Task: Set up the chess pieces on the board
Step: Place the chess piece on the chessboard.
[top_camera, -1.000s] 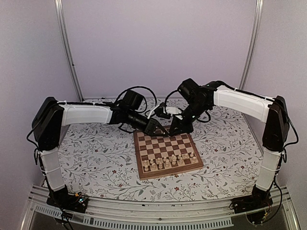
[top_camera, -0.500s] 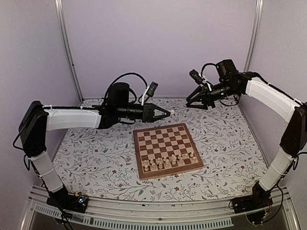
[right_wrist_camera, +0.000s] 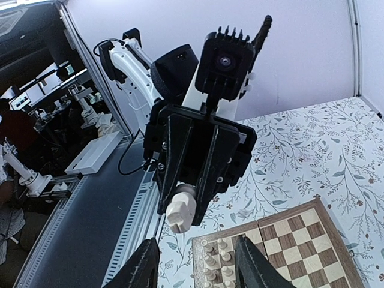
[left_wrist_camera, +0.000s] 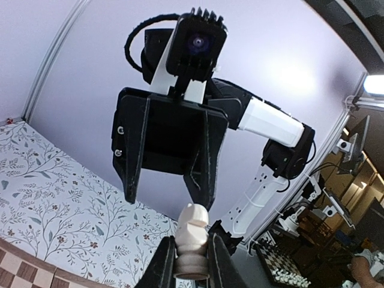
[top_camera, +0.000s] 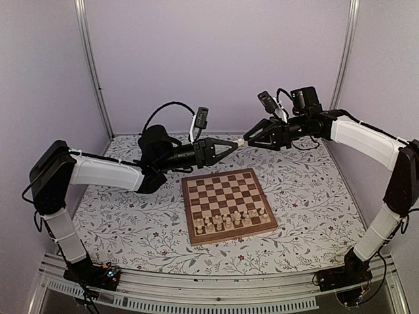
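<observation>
In the air above the far edge of the board (top_camera: pixel 222 186), my left gripper (top_camera: pixel 232 144) is shut on a cream knight (top_camera: pixel 239 141). The left wrist view shows the knight (left_wrist_camera: pixel 192 231) clamped by its base, head outward. My right gripper (top_camera: pixel 249 139) faces it tip to tip and stands partly open; its fingers (left_wrist_camera: pixel 204 180) are closing on the knight's head to take it. In the right wrist view my right gripper (right_wrist_camera: pixel 195 255) is open, and the knight (right_wrist_camera: pixel 182 208) pokes toward it from the left gripper (right_wrist_camera: pixel 185 201). Several cream chess pieces (top_camera: pixel 229 220) stand in the board's two near rows.
The board (right_wrist_camera: pixel 312 240) lies on a floral tablecloth (top_camera: pixel 131 216) between purple walls with metal posts (top_camera: pixel 91 65) at the back corners. A metal rail (top_camera: pixel 196 288) runs along the near edge by the arm bases.
Both arms have risen from low over the board's far edge. Their tips then came together in the air. The right gripper has opened. The left keeps its hold on the knight.
</observation>
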Motion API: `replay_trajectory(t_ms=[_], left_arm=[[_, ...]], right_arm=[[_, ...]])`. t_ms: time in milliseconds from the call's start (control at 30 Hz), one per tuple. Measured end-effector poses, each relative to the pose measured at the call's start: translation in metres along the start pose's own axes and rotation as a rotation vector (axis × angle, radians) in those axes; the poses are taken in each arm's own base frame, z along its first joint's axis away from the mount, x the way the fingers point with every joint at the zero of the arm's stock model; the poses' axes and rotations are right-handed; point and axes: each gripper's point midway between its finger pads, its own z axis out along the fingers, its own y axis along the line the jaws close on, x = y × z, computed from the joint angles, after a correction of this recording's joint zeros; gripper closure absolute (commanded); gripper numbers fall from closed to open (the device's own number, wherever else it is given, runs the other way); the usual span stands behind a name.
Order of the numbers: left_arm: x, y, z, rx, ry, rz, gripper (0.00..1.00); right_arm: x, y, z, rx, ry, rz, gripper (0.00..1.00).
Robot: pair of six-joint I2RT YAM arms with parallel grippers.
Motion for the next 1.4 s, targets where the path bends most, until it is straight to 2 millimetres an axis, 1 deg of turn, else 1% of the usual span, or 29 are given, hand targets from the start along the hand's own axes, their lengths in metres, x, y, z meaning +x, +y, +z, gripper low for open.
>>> replay_trajectory(t_ms=[100, 267, 367, 600, 667, 767, 800, 933, 1000, 1067, 1133, 1167, 1233, 1300, 1333, 1400], left_arm=[[-0.004, -0.005, 0.000, 0.029, -0.023, -0.005, 0.94], [0.000, -0.005, 0.002, 0.047, -0.024, -0.031, 0.94], [0.004, -0.003, 0.003, 0.050, -0.020, -0.044, 0.93], [0.005, -0.011, 0.005, 0.076, -0.020, -0.046, 0.92], [0.004, -0.010, 0.005, 0.074, -0.022, -0.051, 0.87], [0.004, -0.009, 0.005, 0.067, -0.024, -0.057, 0.71], [0.004, -0.009, 0.005, 0.066, -0.025, -0.050, 0.68], [0.009, -0.003, 0.005, 0.033, 0.003, -0.034, 0.60], [0.013, 0.006, 0.003, -0.023, 0.060, -0.030, 0.58], [0.006, 0.014, 0.004, -0.090, 0.120, 0.012, 0.56], [-0.009, 0.020, 0.005, -0.168, 0.158, 0.090, 0.56], [-0.020, 0.022, 0.004, -0.221, 0.173, 0.139, 0.57], [-0.043, 0.027, 0.000, -0.328, 0.194, 0.244, 0.56], [-0.054, 0.034, -0.009, -0.424, 0.219, 0.326, 0.57], [-0.056, 0.039, -0.017, -0.478, 0.242, 0.371, 0.57], [-0.051, 0.051, -0.029, -0.558, 0.291, 0.423, 0.56]], right_arm=[[-0.003, 0.007, 0.006, -0.033, -0.005, -0.017, 0.59], [-0.003, 0.017, 0.016, -0.072, 0.000, -0.034, 0.62], [-0.003, 0.020, 0.019, -0.085, 0.001, -0.037, 0.67], [-0.004, 0.022, 0.021, -0.089, 0.001, -0.057, 0.91], [-0.004, 0.021, 0.020, -0.081, 0.000, -0.068, 0.96], [-0.005, 0.018, 0.020, -0.066, 0.000, -0.082, 0.99], [-0.005, 0.018, 0.020, -0.061, 0.001, -0.082, 1.00], [-0.004, 0.014, 0.017, -0.021, 0.015, -0.070, 1.00], [-0.002, 0.008, 0.013, 0.038, 0.039, -0.072, 1.00], [0.001, 0.002, 0.008, 0.121, 0.086, -0.108, 1.00], [0.008, -0.004, 0.003, 0.203, 0.150, -0.150, 1.00], [0.014, -0.006, 0.001, 0.233, 0.183, -0.158, 1.00], [0.033, -0.009, 0.000, 0.288, 0.270, -0.183, 1.00], [0.059, -0.008, 0.001, 0.313, 0.359, -0.185, 1.00], [0.079, -0.005, 0.001, 0.320, 0.421, -0.178, 1.00], [0.109, 0.002, 0.001, 0.324, 0.517, -0.169, 1.00]])
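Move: The chess piece is still pinched in the left fingers, its free end pointing right at the open right fingertips, about 4 cm to the right of the left hand, 1 cm ahead and level. From the right hand the piece lies some 3 cm left and 1 cm back, level. The rows of standing pieces are about 29 cm below the right hand, 2 cm back and 5 cm left; the chessboard's middle is 7 cm ahead, 5 cm left and 31 cm below. The chess piece's free end is met by the right hand, easing back and left some 3 cm and pinching it while the left hand stays nearly still. Then the left fingers open, and that hand withdraws forward and left by about 9 cm, tipping down. The right hand, keeping its pinch, first eases forward, then sinks about 11 cm and goes some 4 cm right, tilting its fingers down about 30 degrees towards the board's near right part. ##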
